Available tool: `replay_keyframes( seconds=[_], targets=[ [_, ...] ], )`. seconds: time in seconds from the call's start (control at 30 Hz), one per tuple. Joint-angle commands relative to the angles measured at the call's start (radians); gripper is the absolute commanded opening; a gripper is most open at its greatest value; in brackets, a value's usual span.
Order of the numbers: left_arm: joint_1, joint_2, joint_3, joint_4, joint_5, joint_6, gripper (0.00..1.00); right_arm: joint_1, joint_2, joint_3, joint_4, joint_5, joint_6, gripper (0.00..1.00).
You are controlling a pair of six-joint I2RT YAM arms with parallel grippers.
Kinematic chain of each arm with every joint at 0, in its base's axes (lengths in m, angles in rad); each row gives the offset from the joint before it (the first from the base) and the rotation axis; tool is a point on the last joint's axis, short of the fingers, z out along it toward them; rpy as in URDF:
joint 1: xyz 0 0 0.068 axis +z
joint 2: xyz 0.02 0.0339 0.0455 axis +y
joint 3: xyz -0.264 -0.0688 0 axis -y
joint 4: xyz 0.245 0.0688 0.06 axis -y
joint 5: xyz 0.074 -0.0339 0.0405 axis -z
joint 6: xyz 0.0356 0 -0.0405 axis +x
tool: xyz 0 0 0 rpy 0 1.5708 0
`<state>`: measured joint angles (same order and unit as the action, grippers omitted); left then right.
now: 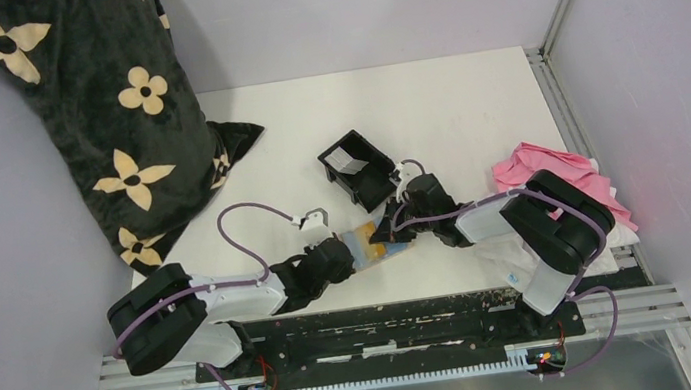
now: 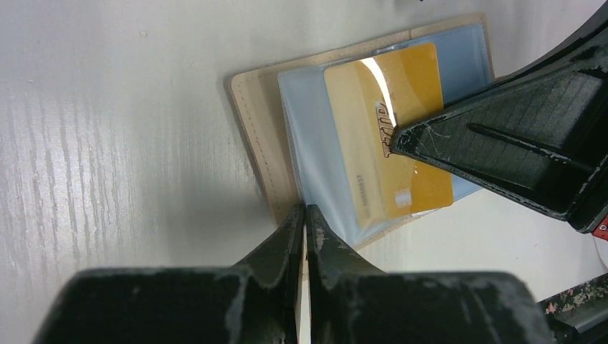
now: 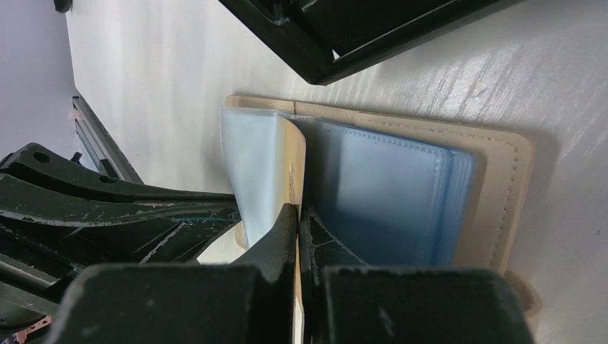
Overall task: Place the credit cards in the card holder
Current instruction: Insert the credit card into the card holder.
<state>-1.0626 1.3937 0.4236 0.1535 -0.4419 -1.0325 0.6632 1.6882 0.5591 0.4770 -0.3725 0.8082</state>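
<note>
The tan card holder lies open on the table between my two grippers. My left gripper is shut on its near edge, where the tan cover meets a clear sleeve. A golden-yellow credit card sits partly inside that sleeve. My right gripper is shut on the card's outer end, and the card shows edge-on in the right wrist view beside blue sleeves. A pale credit card lies in the black tray.
The black tray stands just behind the card holder, close to my right gripper. A black floral blanket fills the back left. A pink cloth lies on white fabric at the right edge, with walls around.
</note>
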Motion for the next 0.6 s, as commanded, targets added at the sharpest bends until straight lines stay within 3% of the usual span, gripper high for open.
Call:
replay_keyframes(
  seconds=[0.0,0.37,0.57],
  targets=[
    [-0.034,0.079,-0.059,-0.187,0.119,-0.046,0.09,0.018,0.045,-0.007,-0.107,0.026,-0.045,0.01],
    [-0.037,0.11,-0.042,-0.183,0.122,-0.047,0.09,0.044,0.062,0.005,-0.171,0.016,-0.08,0.01],
    [-0.041,0.08,-0.053,-0.182,0.115,-0.052,0.09,0.065,0.015,0.034,-0.283,0.097,-0.113,0.31]
  ],
)
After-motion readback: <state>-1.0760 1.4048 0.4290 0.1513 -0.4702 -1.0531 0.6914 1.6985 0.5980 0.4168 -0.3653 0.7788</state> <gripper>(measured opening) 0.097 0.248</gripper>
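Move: The right hand pinches the exposed part of the credit card, which is already partly in the card holder's pocket. The pocket's middle is about 2 cm to this hand's left, level fore and aft and some 1 cm lower. The black box stands roughly 14 cm ahead and 2 cm left, at about hand height. The left hand holds the holder's near left edge; from it the pocket is about 4 cm ahead and 3 cm right, at hand height. Leftward and slightly back, less than 1 cm in all, the right hand slides the pinched credit card farther into the pocket, slowly at first and mostly late. Its shut fingers then open about a quarter of their range and let go of the card, one finger still on either side of it. The left hand stays put and keeps its grip on the card holder's edge. ##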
